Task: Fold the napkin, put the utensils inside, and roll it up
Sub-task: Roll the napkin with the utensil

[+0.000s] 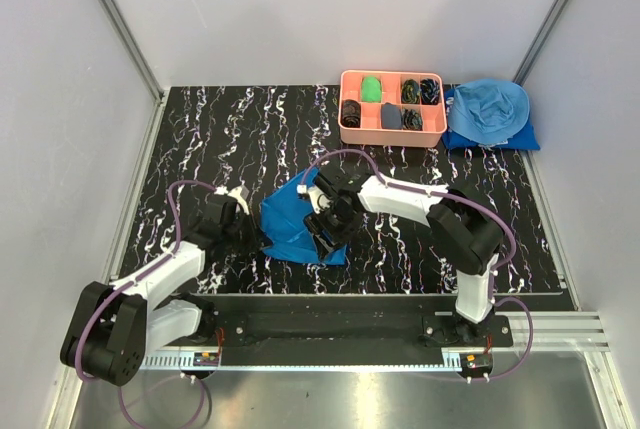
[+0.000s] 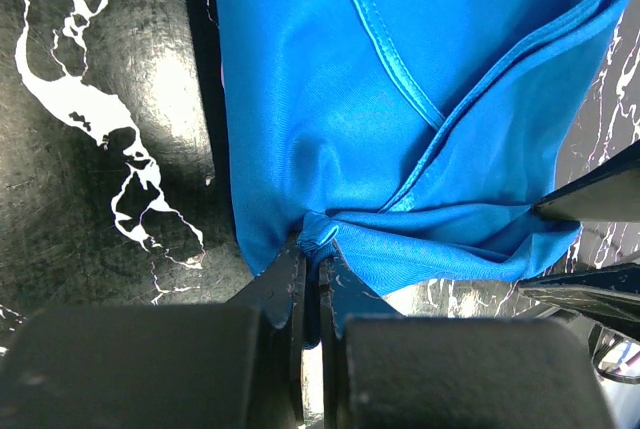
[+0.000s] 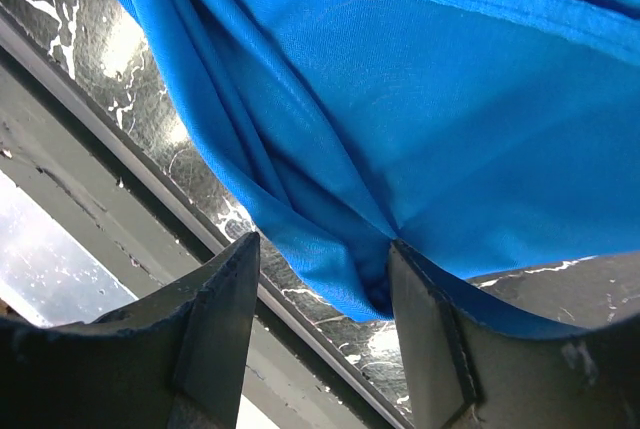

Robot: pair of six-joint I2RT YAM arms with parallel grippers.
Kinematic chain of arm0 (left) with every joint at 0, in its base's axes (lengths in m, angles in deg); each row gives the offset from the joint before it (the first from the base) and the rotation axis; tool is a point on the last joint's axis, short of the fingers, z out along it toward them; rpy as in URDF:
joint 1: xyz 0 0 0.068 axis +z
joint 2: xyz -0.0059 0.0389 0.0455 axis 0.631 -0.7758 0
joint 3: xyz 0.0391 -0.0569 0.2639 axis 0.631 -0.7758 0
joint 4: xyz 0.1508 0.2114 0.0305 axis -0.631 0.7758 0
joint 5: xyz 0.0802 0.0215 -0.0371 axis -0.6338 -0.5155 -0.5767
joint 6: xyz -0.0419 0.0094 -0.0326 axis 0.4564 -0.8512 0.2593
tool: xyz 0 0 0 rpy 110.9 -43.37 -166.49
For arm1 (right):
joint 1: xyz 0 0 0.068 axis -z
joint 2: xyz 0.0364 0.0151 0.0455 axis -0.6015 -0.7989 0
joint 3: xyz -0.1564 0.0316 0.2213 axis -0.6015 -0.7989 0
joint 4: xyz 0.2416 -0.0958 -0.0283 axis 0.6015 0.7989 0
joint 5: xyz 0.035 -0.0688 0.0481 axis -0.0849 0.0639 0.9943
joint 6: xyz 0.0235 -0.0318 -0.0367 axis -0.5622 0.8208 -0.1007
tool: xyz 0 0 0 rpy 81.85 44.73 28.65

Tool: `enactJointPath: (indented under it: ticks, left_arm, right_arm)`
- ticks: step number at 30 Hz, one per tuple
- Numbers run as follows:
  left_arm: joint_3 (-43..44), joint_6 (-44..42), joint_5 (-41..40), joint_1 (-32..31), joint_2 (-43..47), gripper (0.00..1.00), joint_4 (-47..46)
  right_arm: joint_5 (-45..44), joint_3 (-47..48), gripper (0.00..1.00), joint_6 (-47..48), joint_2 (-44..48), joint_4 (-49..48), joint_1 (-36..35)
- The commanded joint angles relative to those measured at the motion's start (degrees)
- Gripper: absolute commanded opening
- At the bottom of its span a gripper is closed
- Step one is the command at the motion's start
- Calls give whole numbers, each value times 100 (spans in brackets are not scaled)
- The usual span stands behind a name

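The royal-blue napkin (image 1: 288, 221) lies bunched on the black marbled table, between my two grippers. My left gripper (image 1: 252, 229) is at its left edge, shut on a pinched corner of the cloth (image 2: 322, 231). The napkin (image 2: 400, 79) spreads away from that pinch with a hemmed fold running across it. My right gripper (image 1: 326, 231) sits on the napkin's right side with its jaws open. A loose fold of napkin (image 3: 450, 119) hangs between the fingers (image 3: 225, 289) and rests against the right one. The utensils are out of view.
A pink compartment tray (image 1: 391, 136) with small dark and green items stands at the back. A paler blue cloth heap (image 1: 487, 109) lies to its right. The table's near edge rail (image 3: 120, 199) runs just below my right gripper.
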Motion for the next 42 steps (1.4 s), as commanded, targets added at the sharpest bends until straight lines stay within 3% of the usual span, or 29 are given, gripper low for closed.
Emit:
enactJointPath:
  ticks: [1,9,14,34,38,42]
  left_arm:
    - [153,-123,-39,33,-60,0,98]
    - [188,-106,-39,42,-104,0,282]
    - [223,-88,14,68,-122,0,362]
    - [338,-123,119,121,-280,0,415]
    - [338,-132,146,121,-298,0,415]
    - [338,-132,163,130,-306,0,397]
  right_arm:
    - [75,-197,61,88,-101,-79,50]
    - [-223,303,62,167,549,0,42]
    - [-909,524,62,667,989,-237,-379]
    - [-65,831,56,1160,-162,-774,-802]
    - [-179,884,40,1169,-285,-765,-802]
    - [-171,998,33,1134,-399,-756,-793]
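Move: The next stretch of the napkin's near edge lies about 6 cm to my right hand's left, level fore and aft and roughly 1 cm below it. The napkin's middle is some 6 cm ahead and 4 cm left of my right hand, and its near right corner about 4 cm back and 4 cm right. From my left hand, which pinches the near left corner, the target edge is about 7 cm right and 2 cm back, 1 cm lower. I lift my open right hand off the napkin's near edge, rising about 7 cm and swinging left, then bring it down again over the same edge some 6 cm nearer my left hand. On the way its wrist turns about 20 degrees, mostly counter-clockwise, and the fingers narrow to roughly half their gap, astride the gathered fold. My left hand keeps its pinch in place. ##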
